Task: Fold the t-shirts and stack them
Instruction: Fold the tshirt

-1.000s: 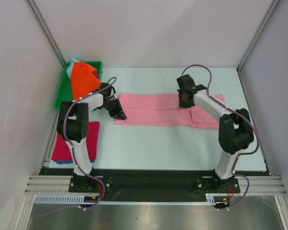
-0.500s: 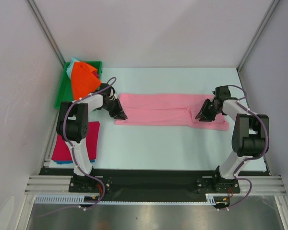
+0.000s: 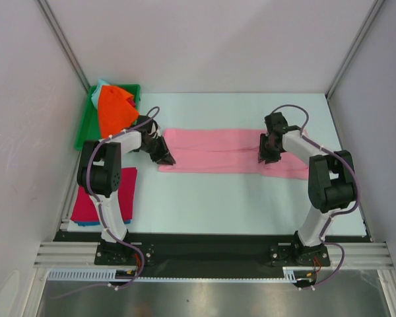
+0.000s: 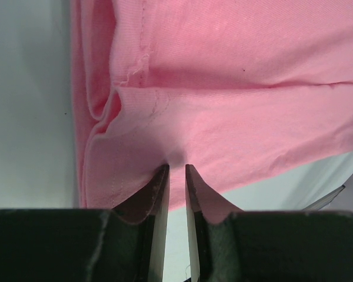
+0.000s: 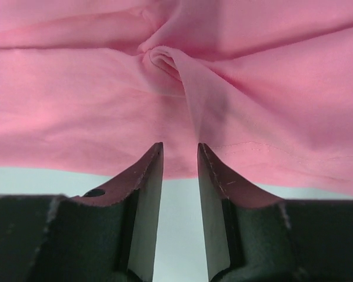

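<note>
A light pink t-shirt [image 3: 214, 150] lies folded into a long strip across the middle of the table. My left gripper [image 3: 165, 158] sits at its left end. In the left wrist view the jaws [image 4: 176, 167] are nearly together, and the pink cloth [image 4: 235, 88] puckers at their tips. My right gripper [image 3: 265, 157] hovers low over the strip's right part. Its jaws [image 5: 180, 145] stand apart above the near hem, with bare table between them. A raised fold of the pink cloth [image 5: 167, 61] lies just ahead of them.
A green tray [image 3: 84, 129] at the back left holds a crumpled orange t-shirt [image 3: 115, 111], with pale teal cloth [image 3: 100, 84] behind it. A folded magenta-red t-shirt [image 3: 104, 197] lies at the front left, beside the left arm. Grey walls enclose the table.
The right gripper opened, swung out to the strip's right end, then came back toward the middle. The left gripper has stayed at the left end.
</note>
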Motion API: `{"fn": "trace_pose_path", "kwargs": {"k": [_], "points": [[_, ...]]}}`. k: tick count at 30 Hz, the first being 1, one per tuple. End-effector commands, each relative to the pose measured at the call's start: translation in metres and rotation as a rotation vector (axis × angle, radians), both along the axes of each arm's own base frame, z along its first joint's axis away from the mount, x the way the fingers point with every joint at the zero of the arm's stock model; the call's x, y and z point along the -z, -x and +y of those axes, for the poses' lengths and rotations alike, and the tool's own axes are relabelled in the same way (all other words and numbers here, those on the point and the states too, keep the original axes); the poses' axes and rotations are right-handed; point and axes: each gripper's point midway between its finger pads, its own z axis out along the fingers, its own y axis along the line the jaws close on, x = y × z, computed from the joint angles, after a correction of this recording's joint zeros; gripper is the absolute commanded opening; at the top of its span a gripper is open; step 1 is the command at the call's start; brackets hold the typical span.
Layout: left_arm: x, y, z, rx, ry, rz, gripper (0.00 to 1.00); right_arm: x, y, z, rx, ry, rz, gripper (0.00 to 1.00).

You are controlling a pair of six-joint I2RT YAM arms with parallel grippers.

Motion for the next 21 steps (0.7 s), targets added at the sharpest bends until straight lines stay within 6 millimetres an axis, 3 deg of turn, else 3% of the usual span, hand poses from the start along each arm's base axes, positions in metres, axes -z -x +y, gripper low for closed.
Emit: {"fn": "trace_pose_path", "kwargs": {"k": [1,13,21], "points": [[-0.004,0.002,-0.003,0.004,0.001,-0.018,0.22,-0.006,-0.010,-0.020,0.002,0.175,-0.019,0.34],[-0.001,0.001,-0.003,0.015,0.000,-0.008,0.22,0.016,-0.003,-0.010,-0.061,0.309,0.041,0.22],[-0.001,0.003,-0.002,0.024,-0.005,-0.006,0.22,-0.007,-0.009,-0.009,-0.047,0.336,-0.012,0.02]]}}
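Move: The pink t-shirt's upper fold edge, the piece to be gripped, runs just under the right fingertips, about 1 cm to their right and 2 cm lower. The fold's rolled corner is some 3 cm ahead and 2 cm to the left. The shirt's near hem lies about 2 cm back, level sideways, and its right end roughly 11 cm to the right, 1 cm ahead. From the left hand, the fold edge is about 26 cm to the right, level ahead. Down by a little over 2 cm and about 1 cm to its right, after a tiny reach forward that it takes back, the right hand settles onto the t-shirt's fold edge. Its wrist rolls nearly 20 degrees, swinging the fingertips to the right, while the fingers close from about a third open to almost shut, pinching the edge. ##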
